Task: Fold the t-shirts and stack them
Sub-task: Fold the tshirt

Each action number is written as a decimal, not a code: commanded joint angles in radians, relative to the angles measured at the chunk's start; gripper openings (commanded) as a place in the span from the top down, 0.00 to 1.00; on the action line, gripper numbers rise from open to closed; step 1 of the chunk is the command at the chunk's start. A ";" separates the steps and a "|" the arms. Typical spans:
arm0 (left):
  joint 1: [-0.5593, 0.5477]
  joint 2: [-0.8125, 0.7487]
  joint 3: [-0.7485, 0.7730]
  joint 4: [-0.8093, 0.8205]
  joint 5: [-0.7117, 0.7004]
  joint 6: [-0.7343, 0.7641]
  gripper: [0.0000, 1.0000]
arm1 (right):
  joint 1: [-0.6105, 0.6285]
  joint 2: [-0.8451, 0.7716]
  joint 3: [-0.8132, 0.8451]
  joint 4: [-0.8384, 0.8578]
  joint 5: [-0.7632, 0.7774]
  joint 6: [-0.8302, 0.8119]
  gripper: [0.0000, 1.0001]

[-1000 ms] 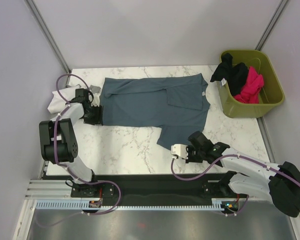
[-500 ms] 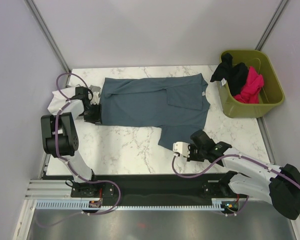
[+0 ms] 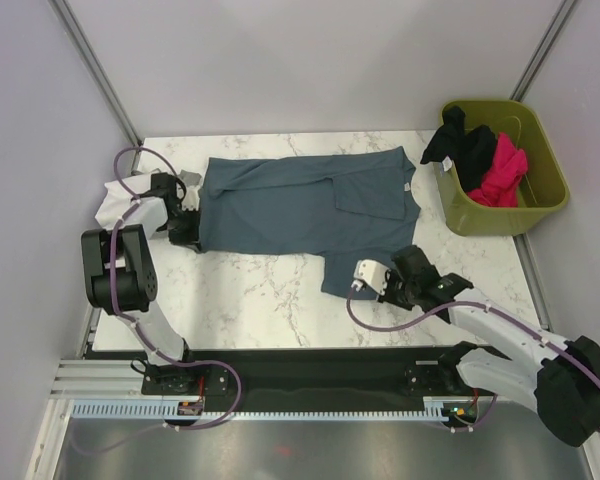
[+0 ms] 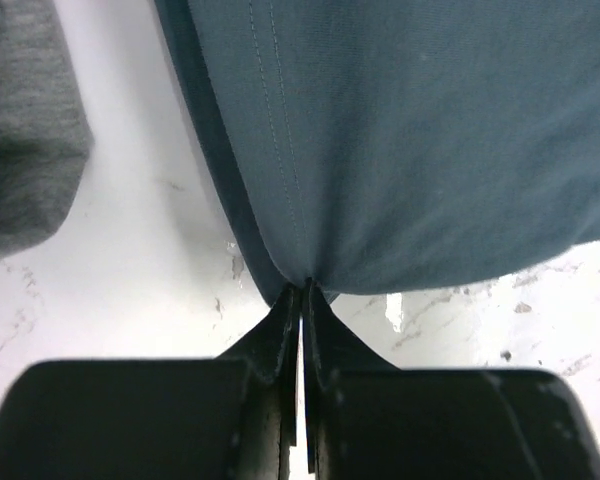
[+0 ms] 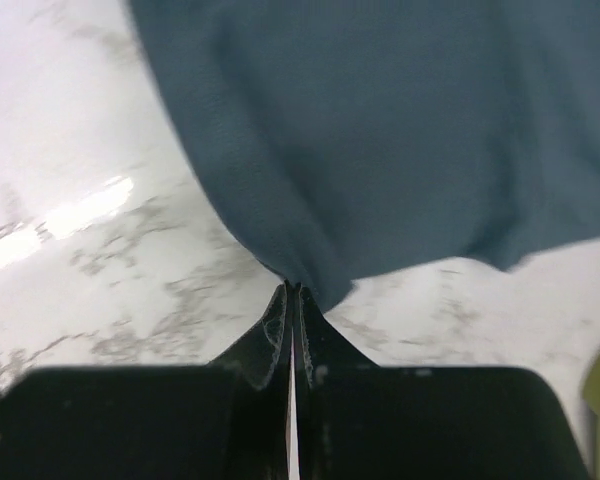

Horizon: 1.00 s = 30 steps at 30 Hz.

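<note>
A slate blue-grey t-shirt [image 3: 300, 210] lies spread across the marble table [image 3: 260, 300]. My left gripper [image 3: 193, 228] is shut on its hemmed left edge, seen close up in the left wrist view [image 4: 305, 285]. My right gripper [image 3: 392, 277] is shut on the shirt's near right sleeve, where the cloth [image 5: 380, 130] bunches into the shut tips [image 5: 292, 288]. A white shirt [image 3: 113, 203] and a grey cloth [image 3: 190, 178] lie at the left edge. Black [image 3: 460, 145] and magenta-pink [image 3: 502, 172] shirts sit in the bin.
An olive-green plastic bin [image 3: 540, 190] stands at the back right corner of the table. Grey cloth [image 4: 25, 130] shows at the left of the left wrist view. Purple cables loop off both arms.
My right gripper has moved up and to the right, dragging the shirt's near sleeve with it. My left gripper has shifted slightly toward the back along the shirt's left edge.
</note>
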State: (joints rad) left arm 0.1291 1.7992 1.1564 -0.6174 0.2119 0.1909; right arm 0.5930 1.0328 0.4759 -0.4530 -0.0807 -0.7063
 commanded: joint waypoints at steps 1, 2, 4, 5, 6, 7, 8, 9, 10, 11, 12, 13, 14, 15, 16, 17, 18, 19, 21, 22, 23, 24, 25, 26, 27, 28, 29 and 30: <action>0.007 -0.112 0.080 -0.059 -0.003 0.044 0.98 | -0.085 -0.019 0.157 0.025 0.021 0.085 1.00; 0.007 -0.130 0.092 -0.082 -0.005 0.059 0.98 | -0.103 -0.011 0.215 0.022 0.018 0.094 1.00; 0.007 -0.138 0.135 -0.102 -0.005 0.077 0.98 | -0.140 -0.004 0.269 0.020 0.016 0.106 1.00; 0.007 -0.135 0.152 -0.125 -0.003 0.084 0.98 | -0.148 0.009 0.317 0.022 0.013 0.105 1.00; 0.006 -0.129 0.184 -0.134 -0.003 0.088 0.98 | -0.159 0.016 0.340 0.023 0.015 0.091 1.00; 0.007 -0.121 0.204 -0.145 0.012 0.091 0.98 | -0.163 0.026 0.360 0.027 0.016 0.088 1.00; 0.007 -0.112 0.225 -0.162 0.023 0.096 0.98 | -0.167 0.044 0.394 0.042 0.019 0.085 1.00; 0.007 -0.089 0.271 -0.172 0.024 0.097 0.98 | -0.174 0.055 0.409 0.051 0.022 0.084 1.00; 0.007 -0.074 0.296 -0.180 0.027 0.100 0.98 | -0.174 0.078 0.423 0.069 0.024 0.079 1.00; 0.007 -0.061 0.321 -0.186 0.030 0.099 0.98 | -0.177 0.088 0.444 0.082 0.027 0.077 1.00; 0.007 -0.043 0.372 -0.203 0.037 0.101 0.98 | -0.182 0.101 0.454 0.094 0.032 0.074 1.00; 0.007 -0.017 0.397 -0.211 0.044 0.097 0.98 | -0.182 0.124 0.460 0.123 0.036 0.067 1.00; 0.007 0.000 0.422 -0.219 0.052 0.097 0.98 | -0.183 0.134 0.475 0.135 0.044 0.065 1.00; 0.007 0.015 0.469 -0.232 0.058 0.097 0.98 | -0.190 0.148 0.486 0.148 0.051 0.064 1.00; 0.007 0.046 0.494 -0.242 0.061 0.097 0.98 | -0.196 0.179 0.498 0.166 0.055 0.065 1.00; 0.007 0.063 0.518 -0.251 0.064 0.099 0.98 | -0.200 0.194 0.526 0.178 0.058 0.067 1.00; 0.007 0.083 0.573 -0.277 0.067 0.099 0.98 | -0.212 0.211 0.541 0.192 0.065 0.070 1.00; 0.007 0.122 0.600 -0.289 0.067 0.102 0.98 | -0.222 0.248 0.579 0.217 0.065 0.079 1.00; 0.007 0.159 0.673 -0.309 0.075 0.102 0.98 | -0.252 0.289 0.627 0.241 0.062 0.087 1.00; 0.007 0.193 0.696 -0.323 0.080 0.098 0.98 | -0.260 0.335 0.679 0.260 0.056 0.090 1.00; 0.006 0.213 0.750 -0.332 0.086 0.093 0.98 | -0.272 0.363 0.708 0.267 0.053 0.088 1.00; 0.007 0.233 0.781 -0.341 0.090 0.090 0.98 | -0.288 0.392 0.739 0.275 0.053 0.090 1.00; 0.006 0.252 0.811 -0.361 0.096 0.081 0.98 | -0.295 0.448 0.771 0.286 0.044 0.090 1.00; 0.006 0.294 0.874 -0.372 0.098 0.078 0.98 | -0.315 0.481 0.838 0.292 0.041 0.090 1.00; 0.006 0.314 0.909 -0.381 0.099 0.074 0.98 | -0.323 0.513 0.875 0.295 0.038 0.093 1.00; 0.006 0.339 0.943 -0.393 0.101 0.064 0.98 | -0.331 0.586 0.914 0.297 0.030 0.090 1.00; 0.006 0.362 1.015 -0.418 0.107 0.059 0.98 | -0.334 0.625 0.993 0.298 0.024 0.087 1.00; 0.004 0.417 1.055 -0.433 0.112 0.056 0.98 | -0.344 0.665 1.035 0.297 0.021 0.084 1.00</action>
State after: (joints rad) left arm 0.1295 2.1502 2.0750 -0.9867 0.2901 0.2550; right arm 0.2699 1.6085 1.3781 -0.2161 -0.0448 -0.6285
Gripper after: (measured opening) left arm 0.028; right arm 0.010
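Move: From the left hand, which already grips the t-shirt's near left corner, the far left corner lies some 22 cm ahead and 3 cm to the right; the folded grey-and-white stack is about 9 cm ahead, 14 cm left. From the right hand, already pinching the near sleeve's end, the far right corner is roughly 37 cm ahead and 5 cm right, the folded-in sleeve 25 cm ahead and 2 cm left, and the green bin 28 cm ahead, 27 cm right. Lifting and carrying the near side over the body, both hands keep their pinch and head for the far edge. The right goes about 28 cm forward and 21 cm up, steeply at first, then levelling briefly before rising again, its fingers swinging forward and turning some 20 degrees clockwise. The left rises about 12 cm first, then travels level, ending 15 cm forward, fingertips tilting slightly forward. ##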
